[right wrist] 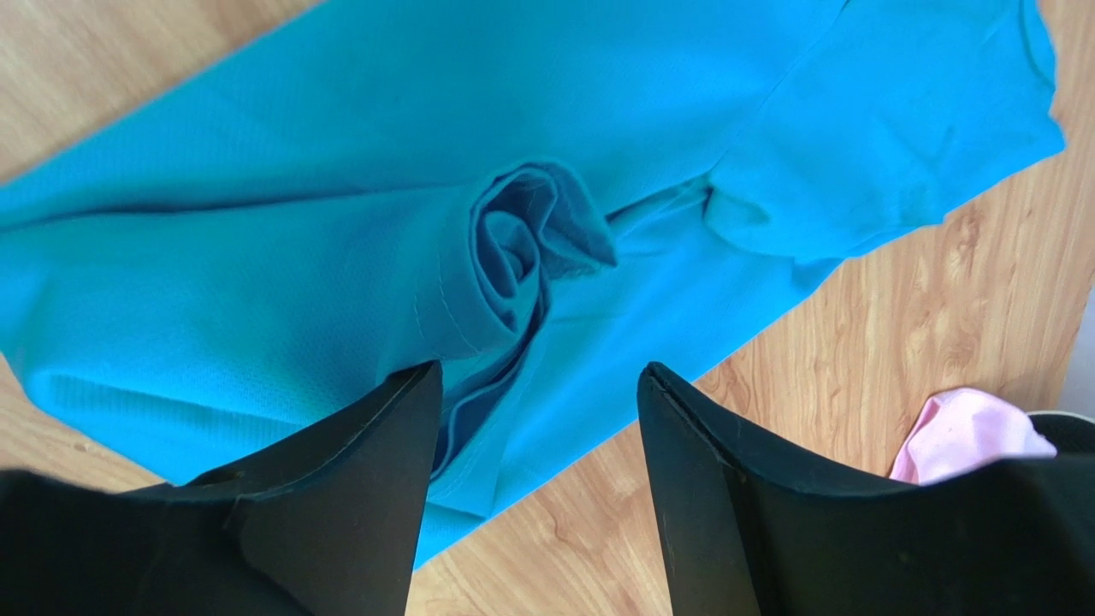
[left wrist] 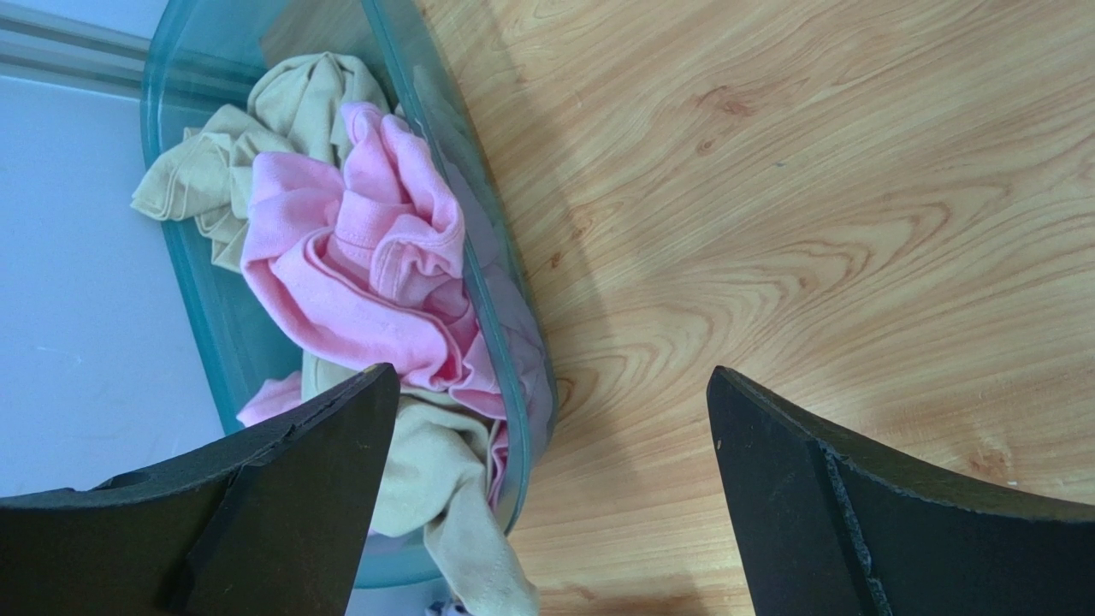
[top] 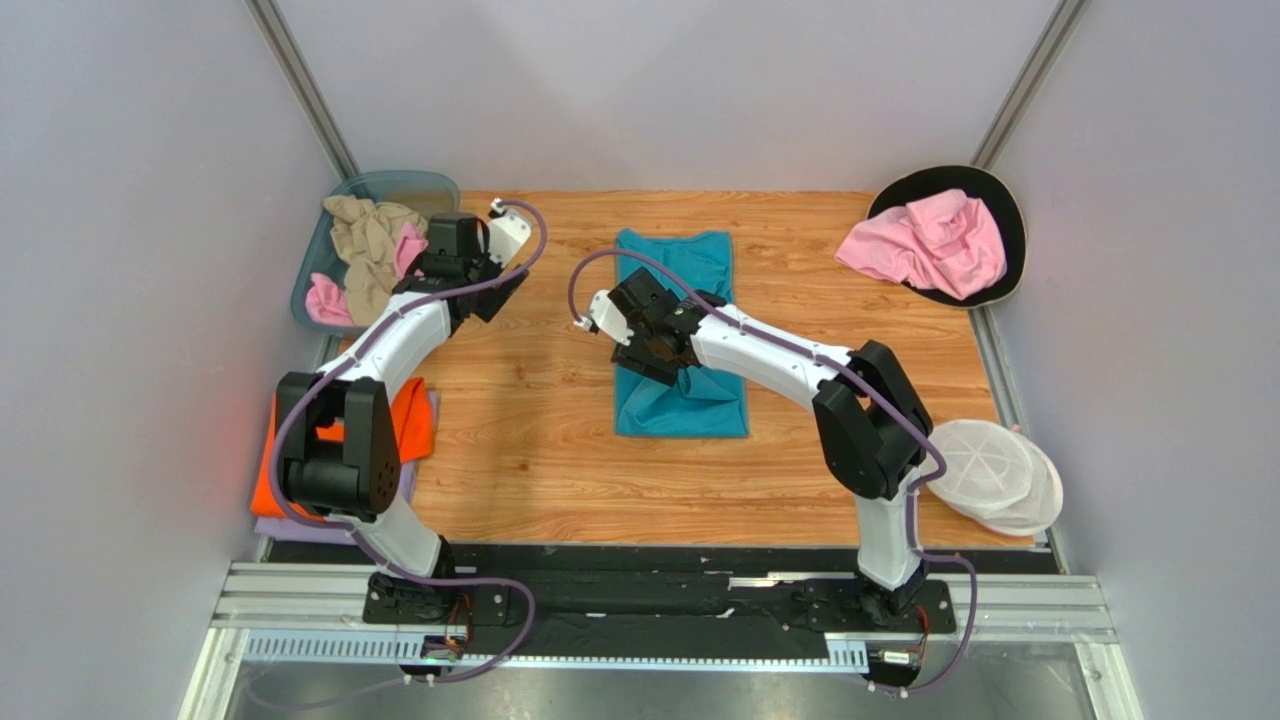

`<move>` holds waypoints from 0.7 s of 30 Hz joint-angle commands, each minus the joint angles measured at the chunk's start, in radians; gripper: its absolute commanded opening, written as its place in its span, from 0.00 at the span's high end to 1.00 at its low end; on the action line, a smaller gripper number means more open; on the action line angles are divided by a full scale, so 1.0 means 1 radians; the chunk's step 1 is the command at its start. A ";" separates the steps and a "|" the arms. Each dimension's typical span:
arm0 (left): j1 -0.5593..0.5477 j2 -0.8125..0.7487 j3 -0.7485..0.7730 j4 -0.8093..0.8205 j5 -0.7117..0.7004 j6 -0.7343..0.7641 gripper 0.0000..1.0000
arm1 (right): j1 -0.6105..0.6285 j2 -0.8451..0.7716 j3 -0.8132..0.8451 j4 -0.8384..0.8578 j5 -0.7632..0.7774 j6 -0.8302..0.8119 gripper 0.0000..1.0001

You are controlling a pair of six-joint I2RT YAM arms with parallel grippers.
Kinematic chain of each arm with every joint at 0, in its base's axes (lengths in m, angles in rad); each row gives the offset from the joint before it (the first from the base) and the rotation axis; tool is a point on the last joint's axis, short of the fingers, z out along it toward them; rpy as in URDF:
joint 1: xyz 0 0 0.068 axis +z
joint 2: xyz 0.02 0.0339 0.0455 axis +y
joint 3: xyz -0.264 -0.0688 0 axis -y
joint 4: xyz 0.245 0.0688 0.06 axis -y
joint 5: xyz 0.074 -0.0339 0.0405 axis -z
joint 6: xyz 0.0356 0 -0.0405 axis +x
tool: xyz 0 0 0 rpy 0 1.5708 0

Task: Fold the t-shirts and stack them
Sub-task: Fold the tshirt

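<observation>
A teal t-shirt [top: 679, 393] lies lengthwise in the middle of the table, partly folded, with a bunched fold [right wrist: 534, 238] near its edge. My right gripper [top: 654, 348] [right wrist: 540, 372] hovers open over that edge with nothing between its fingers. Beige [left wrist: 302, 109] and pink [left wrist: 360, 257] t-shirts are crumpled in a teal bin [top: 394, 186]. My left gripper [top: 478, 288] [left wrist: 553, 379] stands wide open and empty beside the bin's rim [left wrist: 508, 295]. An orange t-shirt [top: 413, 420] lies on a lavender one [top: 301, 528] at the left edge. Another pink t-shirt [top: 924, 240] lies at the back right.
The pink t-shirt at the back right lies in a black round bin, hanging over its rim [top: 1010, 210]. A white fabric cap [top: 999, 477] sits at the right edge near the right arm's base. Grey walls close in the table on three sides.
</observation>
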 commanded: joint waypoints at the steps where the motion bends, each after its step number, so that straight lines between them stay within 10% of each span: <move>1: 0.008 -0.009 -0.006 0.041 0.016 0.004 0.01 | 0.007 0.026 0.092 0.025 -0.007 0.024 0.38; 21: 0.014 -0.013 -0.023 0.053 0.008 0.019 0.01 | 0.070 0.102 0.189 0.019 -0.084 0.068 0.37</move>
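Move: Just under the right hand, 6 cm or so below, lies the folded teal t-shirt; its middle is about 8 cm ahead and 4 cm to the right. Its rumpled fold stands some 3 cm to the right of the hand, roughly level with it, and the shirt's left edge runs about 6 cm to the left, also level. From the left hand, the shirt's middle lies around 27 cm right, 2 cm back and 12 cm below. Sweeping left by about 5 cm, the right hand crosses low over the t-shirt, away from its rumpled fold and towards its left edge. It first arcs forward about 2 cm with a slight rise, then sinks and draws most of the way back. The fingers stay part open and empty, pointing steeply down; whether they brush the cloth can't be seen. ##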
